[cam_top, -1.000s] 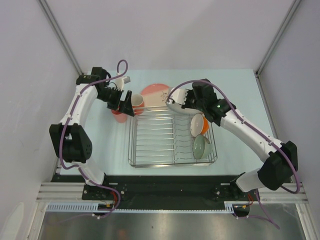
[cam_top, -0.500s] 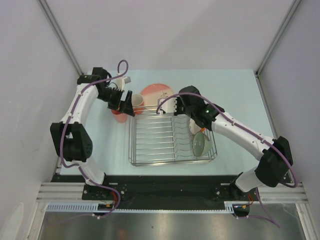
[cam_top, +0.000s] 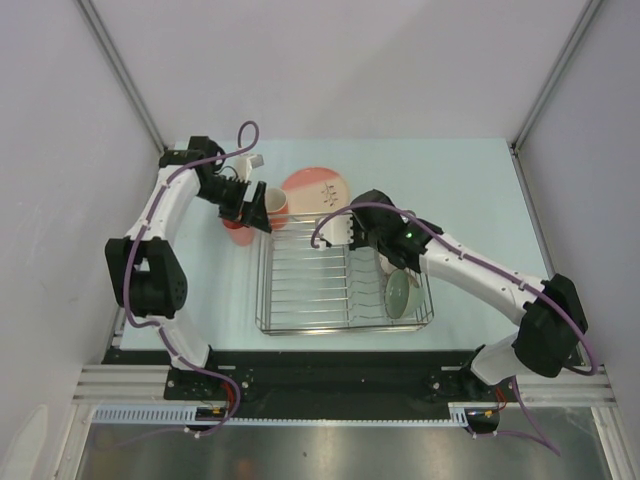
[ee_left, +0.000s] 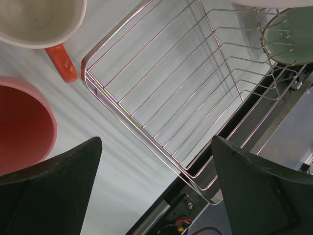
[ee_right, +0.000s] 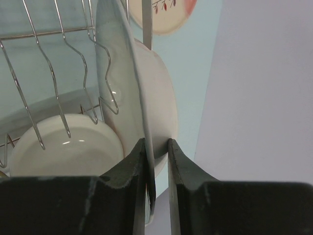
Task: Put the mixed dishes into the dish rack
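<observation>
My right gripper is shut on the rim of the white shallow plate, held on edge among the upright tines of the dish rack. From above, that plate stands at the far end of the silver dish rack. The pale green bowl leans in the rack's right side, and the white inside of the orange bowl shows beside the plate. My left gripper is open and empty above the rack's far-left corner, next to the orange mug and pink tumbler.
The pink-and-cream plate lies flat on the table beyond the rack. The mug and tumbler stand on the table just left of the rack's far corner. White walls close in both sides.
The right arm has carried the white plate leftward and down over the far end of the rack, covering the orange bowl in the top view. The left arm has barely moved.
</observation>
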Controlling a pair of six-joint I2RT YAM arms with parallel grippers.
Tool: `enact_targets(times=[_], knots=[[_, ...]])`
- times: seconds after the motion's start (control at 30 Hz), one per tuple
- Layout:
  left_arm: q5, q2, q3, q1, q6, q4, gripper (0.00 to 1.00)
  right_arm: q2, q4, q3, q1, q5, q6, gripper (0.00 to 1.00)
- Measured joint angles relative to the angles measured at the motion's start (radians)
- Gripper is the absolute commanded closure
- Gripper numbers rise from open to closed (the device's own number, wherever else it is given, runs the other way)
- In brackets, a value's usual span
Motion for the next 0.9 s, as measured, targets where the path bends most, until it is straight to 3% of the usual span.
enact_targets(times=[0.3,0.4,0.43,0.47,0.9], knots=[[0.016,0.011,0.0,0.0,0.002,-0.002,0.0,0.006,0.006,0.0,0.01,0.029,0.019,0.75],[0.016,0.013,0.0,0.0,0.002,-0.002,0.0,0.009,0.013,0.0,0.013,0.042,0.033,0.47],[0.016,0.014,0.0,0.0,0.002,-0.002,0.0,0.009,0.014,0.0,0.013,0.04,0.047,0.28],[0.016,0.016,0.0,0.0,0.002,-0.002,0.0,0.009,0.014,-0.002,0.014,0.037,0.06,0.01],[0.016,0.029,0.0,0.0,0.003,-0.003,0.0,-0.058,0.041,-0.014,0.05,0.027,0.13,0.0]])
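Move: The right gripper still pinches the top rim of the white plate, which stands in the rack with its middle about 8 cm below the hand and 2 cm ahead. From the same hand, the white bowl is roughly 6 cm back, 8 cm right, the green bowl 14 cm back, 10 cm right, and the pink plate some 9 cm ahead, 8 cm left. From the left hand, the white plate lies about 20 cm right, 2 cm ahead and 7 cm lower. Hold the right gripper steady on the white plate's rim, then spread its fingers fully so the rim comes free. As they open, let the hand dip very slightly, then lift it about 2.5 cm while easing back some 1.5 cm and a little left, away from the plate, rolling its left side up roughly 10 degrees. ##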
